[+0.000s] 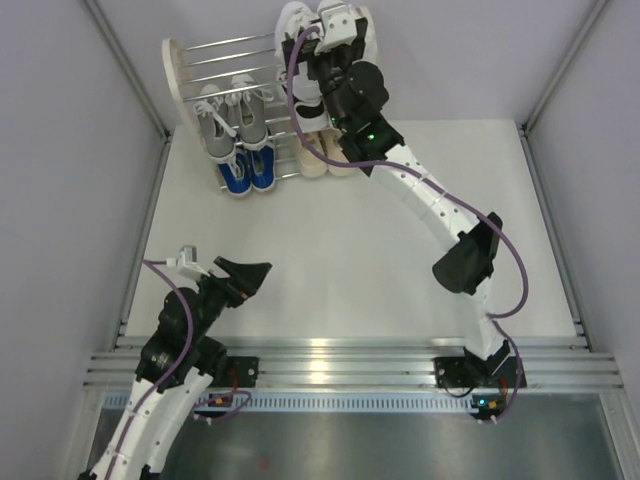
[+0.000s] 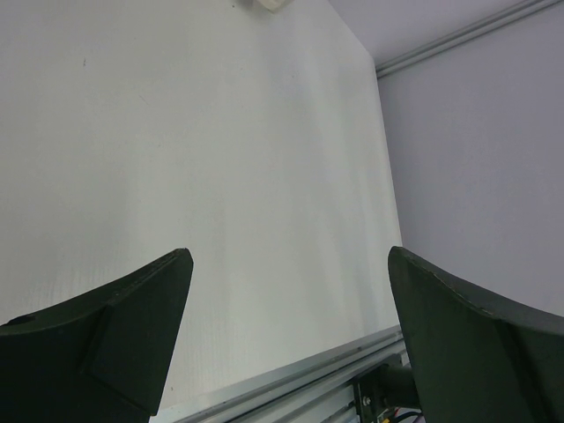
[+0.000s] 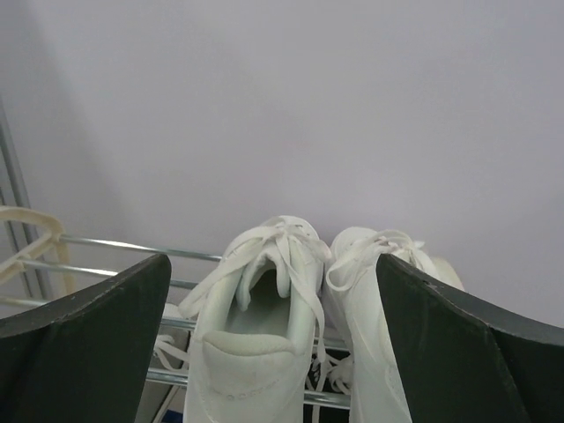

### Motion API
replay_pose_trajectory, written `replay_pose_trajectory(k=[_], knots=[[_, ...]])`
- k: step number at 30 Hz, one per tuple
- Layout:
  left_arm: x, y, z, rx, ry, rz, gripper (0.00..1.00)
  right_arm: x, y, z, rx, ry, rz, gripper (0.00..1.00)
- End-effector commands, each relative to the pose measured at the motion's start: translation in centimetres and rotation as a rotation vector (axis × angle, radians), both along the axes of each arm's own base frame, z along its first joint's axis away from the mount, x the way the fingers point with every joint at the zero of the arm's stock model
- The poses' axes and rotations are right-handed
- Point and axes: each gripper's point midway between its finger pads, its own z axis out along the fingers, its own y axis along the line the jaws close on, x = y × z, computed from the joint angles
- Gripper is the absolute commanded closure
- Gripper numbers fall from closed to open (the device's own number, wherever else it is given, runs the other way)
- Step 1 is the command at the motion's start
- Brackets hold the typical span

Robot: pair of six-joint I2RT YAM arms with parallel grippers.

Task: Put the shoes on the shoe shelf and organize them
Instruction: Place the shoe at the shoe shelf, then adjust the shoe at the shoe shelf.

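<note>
The shoe shelf (image 1: 178,62) stands at the table's far edge. Grey shoes (image 1: 232,122) sit on a middle tier, blue shoes (image 1: 249,173) below them, and beige shoes (image 1: 318,162) at the lower right. A white pair (image 1: 297,18) rests on the top rods. My right gripper (image 1: 335,30) hovers over that pair, open. In the right wrist view the white shoes (image 3: 256,344) lie side by side between the spread fingers (image 3: 106,326), touching neither. My left gripper (image 1: 222,268) is open above bare table near its base, and the left wrist view shows nothing between its fingers (image 2: 132,308).
Grey walls enclose the table on three sides. The right arm (image 1: 430,205) arches across the table's right half to the shelf. An aluminium rail (image 1: 330,360) runs along the near edge. Below the white pair, something dark with white laces (image 3: 330,374) shows between the rods.
</note>
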Motion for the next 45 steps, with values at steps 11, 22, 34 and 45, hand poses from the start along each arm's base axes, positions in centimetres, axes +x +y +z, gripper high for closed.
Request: replay_pose_trajectory(k=[11,22,34,45], knots=[[-0.7,0.1,3.2,-0.018,-0.084,-0.017,0.02,-7.2,-3.5,10.3,-0.001,-0.117,0.125,0.01],[-0.7,0.0,2.8,-0.013,-0.073,-0.024,0.02,-4.8,-9.5,4.5,-0.210,0.080,0.293,0.01],[-0.6,0.0,2.4,-0.014,-0.064,-0.015,0.02,-1.7,-9.9,-2.0,-0.150,0.272,0.420,0.01],[-0.4,0.1,1.8,-0.005,-0.051,-0.007,0.02,1.9,-10.2,-5.1,-0.144,0.324,0.321,0.00]])
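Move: The white shoe at the right of the top tier has its middle about 9 cm ahead of the right hand, 6 cm to its right and 7 cm below. The left white shoe is also about 9 cm ahead, but 3 cm to the left and 7 cm down; the right black sneaker, a tier lower, sits some 5 cm ahead, 6 cm right and 22 cm below. From the left hand the right white shoe is roughly 40 cm ahead, 22 cm right and 27 cm up. With its fingers staying wide open, the right hand first draws back and rises about 6 cm, farther from the left white shoe, then sweeps roughly 10 cm to its right across the heels of the white pair while easing forward again. Next it sinks some 10 cm towards the heel of the right white shoe, the wrist tipping down and turning counter-clockwise about 20 degrees each, and ends creeping forward with that heel close in front of the fingers; contact can't be seen. ##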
